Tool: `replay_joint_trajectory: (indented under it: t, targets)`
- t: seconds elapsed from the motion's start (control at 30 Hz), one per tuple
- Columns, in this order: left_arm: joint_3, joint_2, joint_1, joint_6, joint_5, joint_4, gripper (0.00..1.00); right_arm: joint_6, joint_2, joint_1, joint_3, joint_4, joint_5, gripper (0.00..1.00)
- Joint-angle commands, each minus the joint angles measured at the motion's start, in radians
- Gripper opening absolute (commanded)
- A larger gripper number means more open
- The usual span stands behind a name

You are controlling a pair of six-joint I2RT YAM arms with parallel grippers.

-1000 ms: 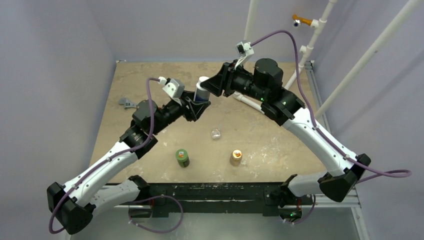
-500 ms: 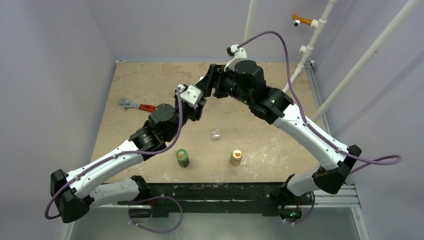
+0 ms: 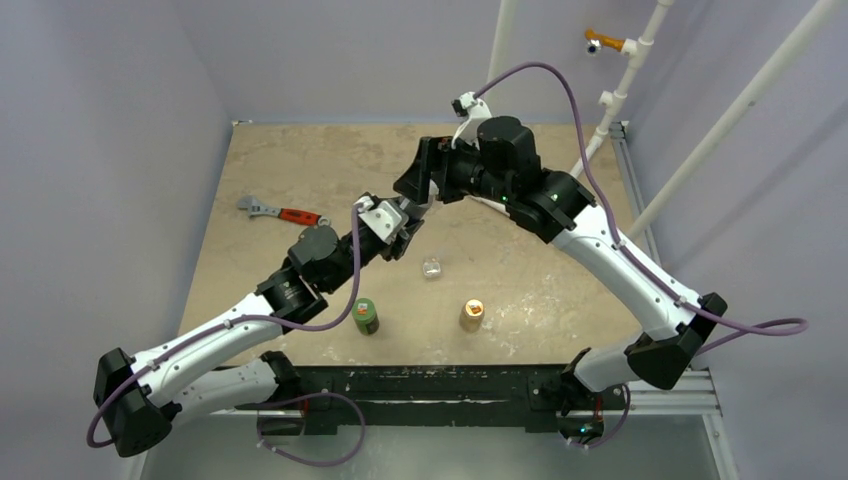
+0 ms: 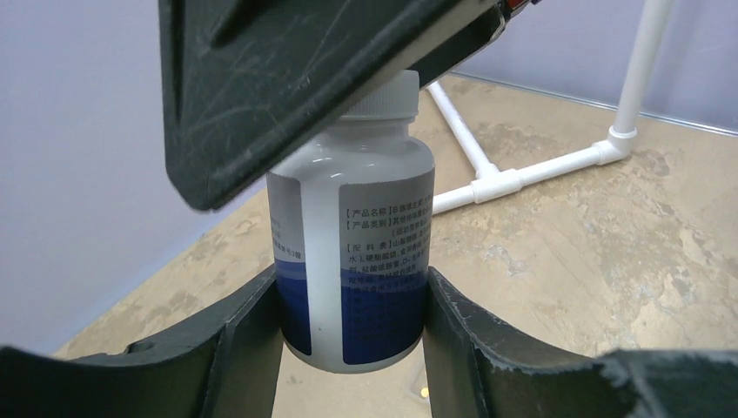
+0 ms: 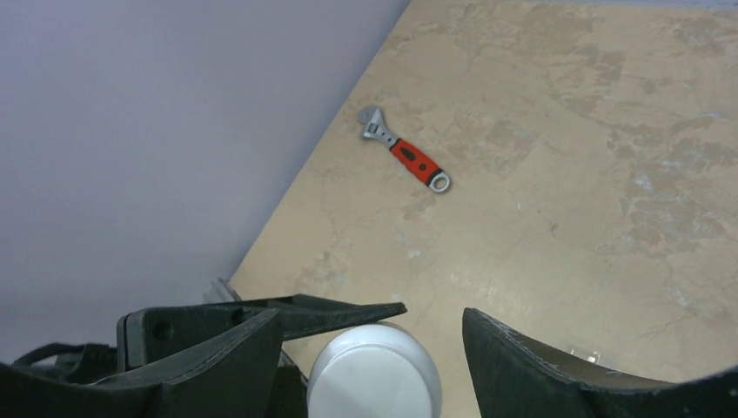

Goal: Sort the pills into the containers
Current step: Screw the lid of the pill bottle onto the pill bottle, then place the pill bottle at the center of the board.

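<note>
My left gripper [image 4: 351,287] is shut on a white bottle [image 4: 352,235] with a blue label band and a white cap, and holds it upright above the table. My right gripper [image 5: 370,326] is open just above the cap [image 5: 374,373], one finger on each side with gaps. In the top view the two grippers meet at mid table, the left [image 3: 400,230] below the right [image 3: 415,186], and they hide the bottle. The small transparent case [image 3: 431,267] sits just in front of them. I cannot make out any pills.
A green bottle [image 3: 364,315] and a tan-orange bottle [image 3: 471,314] stand near the front edge. A red-handled wrench [image 3: 278,211] lies at the left and also shows in the right wrist view [image 5: 405,158]. White pipes [image 4: 522,178] run along the back right.
Both grippers have moved together a little lower over the middle of the table, close to the transparent case. The left still holds the bottle and the right stays over its cap.
</note>
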Motion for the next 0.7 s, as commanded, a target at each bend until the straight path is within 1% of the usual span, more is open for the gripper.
replay_joint_trajectory:
  t: [0.0, 0.07, 0.2, 0.3, 0.5, 0.67]
  targets:
    - [-0.004, -0.016, 0.02, 0.043, 0.103, 0.103, 0.0, -0.052, -0.044, 0.003, 0.03, -0.064, -0.109, 0.72]
    - [-0.008, -0.019, 0.031, 0.041, 0.155, 0.102, 0.0, -0.067, -0.052, 0.003, 0.033, -0.092, -0.123, 0.71]
    - [-0.022, -0.028, 0.049, 0.041, 0.205, 0.112, 0.0, -0.087, -0.067, 0.003, 0.039, -0.147, -0.135, 0.66]
    - [-0.027, -0.031, 0.05, 0.045, 0.234, 0.11, 0.0, -0.086, -0.076, 0.004, 0.036, -0.165, -0.125, 0.59]
    - [-0.019, -0.022, 0.051, 0.019, 0.25, 0.091, 0.0, -0.087, -0.063, 0.004, 0.04, -0.183, -0.095, 0.36]
    - [0.002, -0.01, 0.052, -0.005, 0.233, 0.061, 0.0, -0.092, -0.058, 0.004, 0.027, -0.187, -0.075, 0.21]
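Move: The bottle's lid, already on the pill bottle held in my left fingers, sits about 3 cm back from my open right hand, level with it sideways and 2 cm below. From my left hand it is some 6 cm above, a centimetre ahead and a centimetre right. About 36 cm below my right hand, the clear pill box lies 2 cm ahead and 1 cm right; the brown bottle stands roughly 10 cm back and 10 cm right, and the green bottle 10 cm back and 11 cm left. I draw my open right hand back about 4 cm, sinking and easing a little right as I go, until the lid lies between its fingers, then close them to pinch it from both sides. Meanwhile my left hand keeps its grip on the bottle body, carrying it about 2 cm back and to the right while turning some 10 degrees clockwise. ##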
